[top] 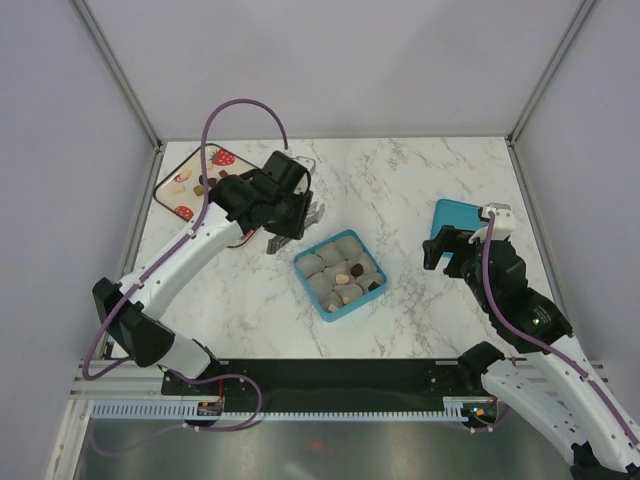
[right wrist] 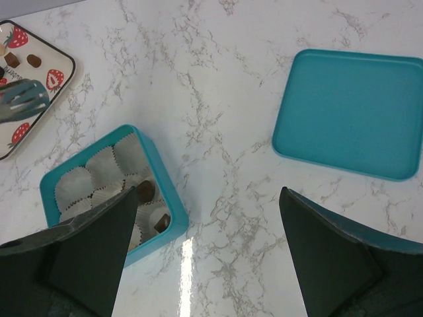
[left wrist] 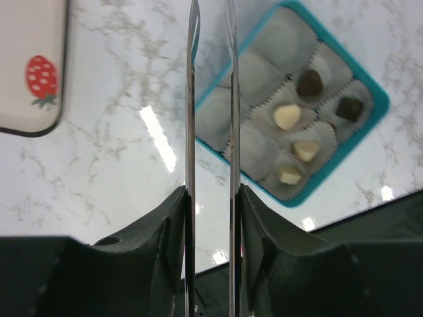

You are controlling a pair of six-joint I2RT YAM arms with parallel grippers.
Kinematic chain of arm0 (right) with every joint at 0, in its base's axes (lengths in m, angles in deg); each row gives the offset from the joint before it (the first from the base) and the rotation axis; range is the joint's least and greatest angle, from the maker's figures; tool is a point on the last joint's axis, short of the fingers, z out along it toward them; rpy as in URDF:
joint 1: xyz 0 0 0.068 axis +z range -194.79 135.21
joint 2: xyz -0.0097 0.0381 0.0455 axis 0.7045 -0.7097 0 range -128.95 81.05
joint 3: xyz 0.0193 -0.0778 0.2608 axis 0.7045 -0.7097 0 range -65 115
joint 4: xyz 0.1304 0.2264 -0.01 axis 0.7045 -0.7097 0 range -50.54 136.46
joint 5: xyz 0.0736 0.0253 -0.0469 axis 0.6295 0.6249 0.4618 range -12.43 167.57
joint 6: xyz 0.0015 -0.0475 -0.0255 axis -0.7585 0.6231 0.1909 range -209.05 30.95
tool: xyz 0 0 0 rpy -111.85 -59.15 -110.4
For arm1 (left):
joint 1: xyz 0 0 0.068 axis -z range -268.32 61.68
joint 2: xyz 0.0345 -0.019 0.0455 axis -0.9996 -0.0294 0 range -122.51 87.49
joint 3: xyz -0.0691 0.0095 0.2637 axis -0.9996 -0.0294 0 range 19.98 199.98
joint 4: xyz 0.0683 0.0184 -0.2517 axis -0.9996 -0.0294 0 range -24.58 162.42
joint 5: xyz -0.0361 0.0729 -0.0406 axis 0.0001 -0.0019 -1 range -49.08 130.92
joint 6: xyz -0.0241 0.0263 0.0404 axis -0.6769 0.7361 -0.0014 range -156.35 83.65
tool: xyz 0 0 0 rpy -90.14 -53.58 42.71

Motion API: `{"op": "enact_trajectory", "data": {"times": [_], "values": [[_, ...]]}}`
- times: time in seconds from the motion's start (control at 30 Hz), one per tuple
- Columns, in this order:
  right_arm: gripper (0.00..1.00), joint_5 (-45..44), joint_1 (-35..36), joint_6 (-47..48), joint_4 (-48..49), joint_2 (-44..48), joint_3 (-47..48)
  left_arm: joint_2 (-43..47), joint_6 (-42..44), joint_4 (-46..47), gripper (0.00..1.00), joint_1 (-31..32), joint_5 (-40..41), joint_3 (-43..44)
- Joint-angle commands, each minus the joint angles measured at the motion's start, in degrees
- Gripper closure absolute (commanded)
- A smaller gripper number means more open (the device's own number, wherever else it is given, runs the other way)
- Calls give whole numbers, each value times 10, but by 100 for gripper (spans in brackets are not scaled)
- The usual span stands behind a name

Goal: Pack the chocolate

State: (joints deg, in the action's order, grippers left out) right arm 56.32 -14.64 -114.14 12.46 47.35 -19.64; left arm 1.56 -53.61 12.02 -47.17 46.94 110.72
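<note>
Several chocolate pieces (top: 190, 182) lie on the strawberry-print tray (top: 172, 198) at the back left. More cream and dark pieces (left wrist: 287, 117) sit in paper cups inside the teal box (top: 300, 262). My left gripper (top: 298, 215) hovers between tray and box, shut on a pair of thin metal tongs (left wrist: 192, 99). The tong blades stand slightly apart with nothing showing between them, and their tips run out of the left wrist view. My right gripper (top: 445, 250) stands open and empty, right of the box and beside the lid.
The box's teal lid (top: 455, 218) lies flat at the right of the marble table. Several paper cups in the box (right wrist: 165, 191) hold nothing. Metal frame posts border the table at the back corners.
</note>
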Motion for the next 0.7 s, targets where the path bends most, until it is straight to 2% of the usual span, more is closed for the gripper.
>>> {"op": "enact_trajectory", "data": {"times": [0.0, 0.17, 0.27, 0.47, 0.67], "values": [[3, 2, 1, -6, 6, 9, 9, 4, 10, -5, 57, -64, 86, 18], [3, 6, 0, -6, 9, 14, -1, 4, 6, 48, 57, -212, 75, -20], [3, 10, 0, -6, 10, 21, -7, -3, -1, 74, 57, -271, 53, -36], [3, 7, 0, -1, 11, 27, -14, -37, -26, 108, 54, -330, 37, -42], [3, 6, 0, 6, 17, 23, -13, -98, -35, 138, 52, -347, 20, -39]]}}
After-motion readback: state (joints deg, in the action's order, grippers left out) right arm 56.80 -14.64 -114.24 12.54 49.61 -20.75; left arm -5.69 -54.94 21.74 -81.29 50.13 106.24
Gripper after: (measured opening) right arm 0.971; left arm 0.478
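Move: The left hand holds the tongs. The brown chocolates in the middle of the tray lie about 22 cm ahead of it, 20 cm to its left and 21 cm below. The strawberry print at the tray's near corner is some 13 cm ahead and 16 cm left, and the blue box's middle is nearly level and 11 cm to the right. From the right hand, those chocolates are about 27 cm ahead and 60 cm left. Leftward and forward, the left arm swings the tongs away from the blue box and over the strawberry tray, about 19 cm left and 12 cm out, turning some 35 degrees counter-clockwise. The sideways sweep then dies out and the hand goes on forward and down, sinking about 5 cm towards the brown chocolates, its grip on the tongs kept. ##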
